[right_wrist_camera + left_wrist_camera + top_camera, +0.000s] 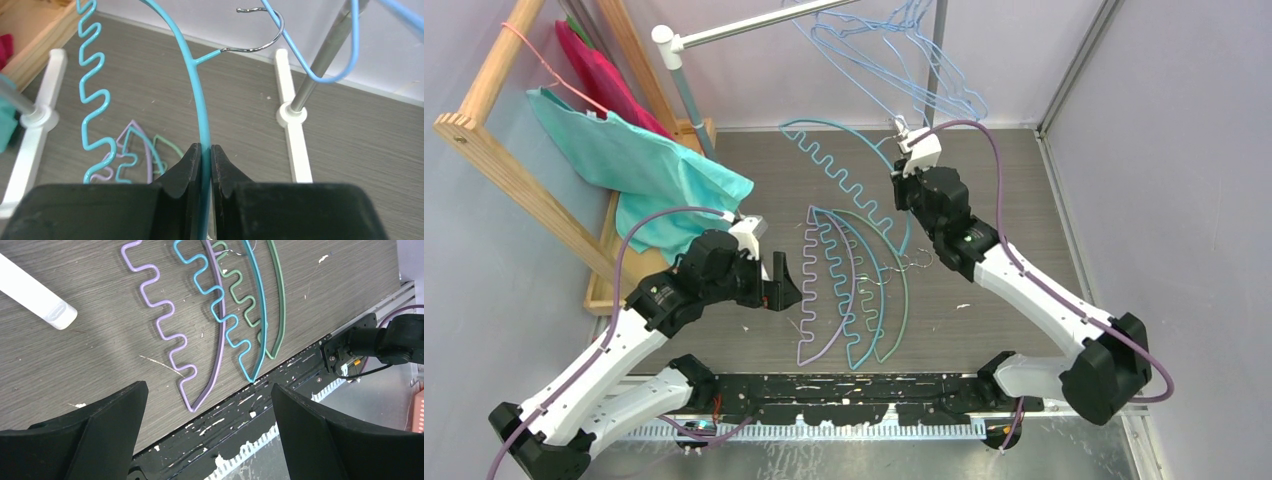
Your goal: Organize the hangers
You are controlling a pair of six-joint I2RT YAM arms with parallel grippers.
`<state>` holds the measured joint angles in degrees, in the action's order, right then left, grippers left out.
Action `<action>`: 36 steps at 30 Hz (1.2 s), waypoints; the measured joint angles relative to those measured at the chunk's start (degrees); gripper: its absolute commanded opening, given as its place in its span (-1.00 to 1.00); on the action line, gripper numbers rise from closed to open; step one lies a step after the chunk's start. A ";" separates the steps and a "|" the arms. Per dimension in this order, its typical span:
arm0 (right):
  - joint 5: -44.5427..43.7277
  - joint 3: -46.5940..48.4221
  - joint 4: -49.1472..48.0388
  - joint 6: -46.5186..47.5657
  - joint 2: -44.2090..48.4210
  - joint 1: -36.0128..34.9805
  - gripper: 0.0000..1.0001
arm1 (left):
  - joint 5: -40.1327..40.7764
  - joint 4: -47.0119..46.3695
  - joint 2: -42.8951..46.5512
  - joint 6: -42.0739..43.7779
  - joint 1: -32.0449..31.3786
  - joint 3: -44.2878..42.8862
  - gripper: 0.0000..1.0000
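Observation:
My right gripper (902, 168) is shut on the arch of a teal hanger (836, 172) with a zigzag bar and holds it up above the table. In the right wrist view the arch (196, 90) runs between my shut fingers (191, 165), with its metal hook (260, 46) just above. Several light blue hangers (904, 60) hang on the grey rail. A lavender hanger (816, 285), a teal one (866, 300) and a green one (898, 290) lie side by side on the table. My left gripper (781, 284) is open and empty just left of them; the left wrist view shows the lavender hanger (165, 325) ahead of it (210, 440).
A wooden rack (514, 170) at the left holds a teal cloth (639, 165), a red cloth (599, 70) and a pink wire hanger (549, 65). The rail's post (320, 75) and white feet (292, 135) stand at the back. The black base strip (854, 388) runs along the near edge.

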<state>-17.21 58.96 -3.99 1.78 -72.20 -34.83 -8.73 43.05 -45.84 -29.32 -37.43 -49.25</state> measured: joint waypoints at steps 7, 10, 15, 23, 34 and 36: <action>3.15 -7.85 0.90 -2.80 7.74 -2.01 -0.98 | 0.57 -0.09 0.00 -0.24 0.00 1.42 0.96; 2.73 -9.27 1.20 -3.26 9.73 -2.25 -0.97 | 0.66 -0.31 0.15 -0.31 0.00 1.51 0.96; 2.47 -8.31 1.95 -3.52 10.43 -2.25 -0.97 | 1.70 -0.83 1.51 -0.90 0.00 2.45 0.96; -0.61 -3.63 2.91 -2.34 9.88 -2.58 -0.98 | 2.51 -0.90 1.81 -1.20 0.00 2.84 0.96; -6.25 6.86 -1.51 2.08 0.66 -2.56 -0.97 | 3.50 -0.74 3.82 -1.16 0.00 3.48 0.96; -6.78 6.93 -2.75 2.27 -0.68 -2.58 -0.97 | 3.85 -0.63 4.57 -1.16 0.00 3.91 0.96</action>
<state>-23.99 65.89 -6.74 4.05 -72.88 -37.41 -4.89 42.41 -41.28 -30.48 -37.43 -45.34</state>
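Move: I hold a blue hanger by its frame in my right hand. The rail is about 15 cm ahead, straight in front sideways, and some 24 cm above the hand. The light-blue hangers already on it hang about 14 cm ahead, 2 cm right and 13 cm above that hand; the right post stands roughly 15 cm ahead, 4 cm right, its middle near hand height. From my empty left hand, the rail spot is some 36 cm ahead, 22 cm right and 33 cm up. Keeping the blue hanger pinched in my right hand, I first draw back about 4.5 cm, dipping 2 cm and turning slightly counter-clockwise. Then I raise it about 9 cm, swinging forward 5 cm again towards the rail and the hanging bunch, tipping my fingers upward some 10 degrees and turning a little clockwise. ##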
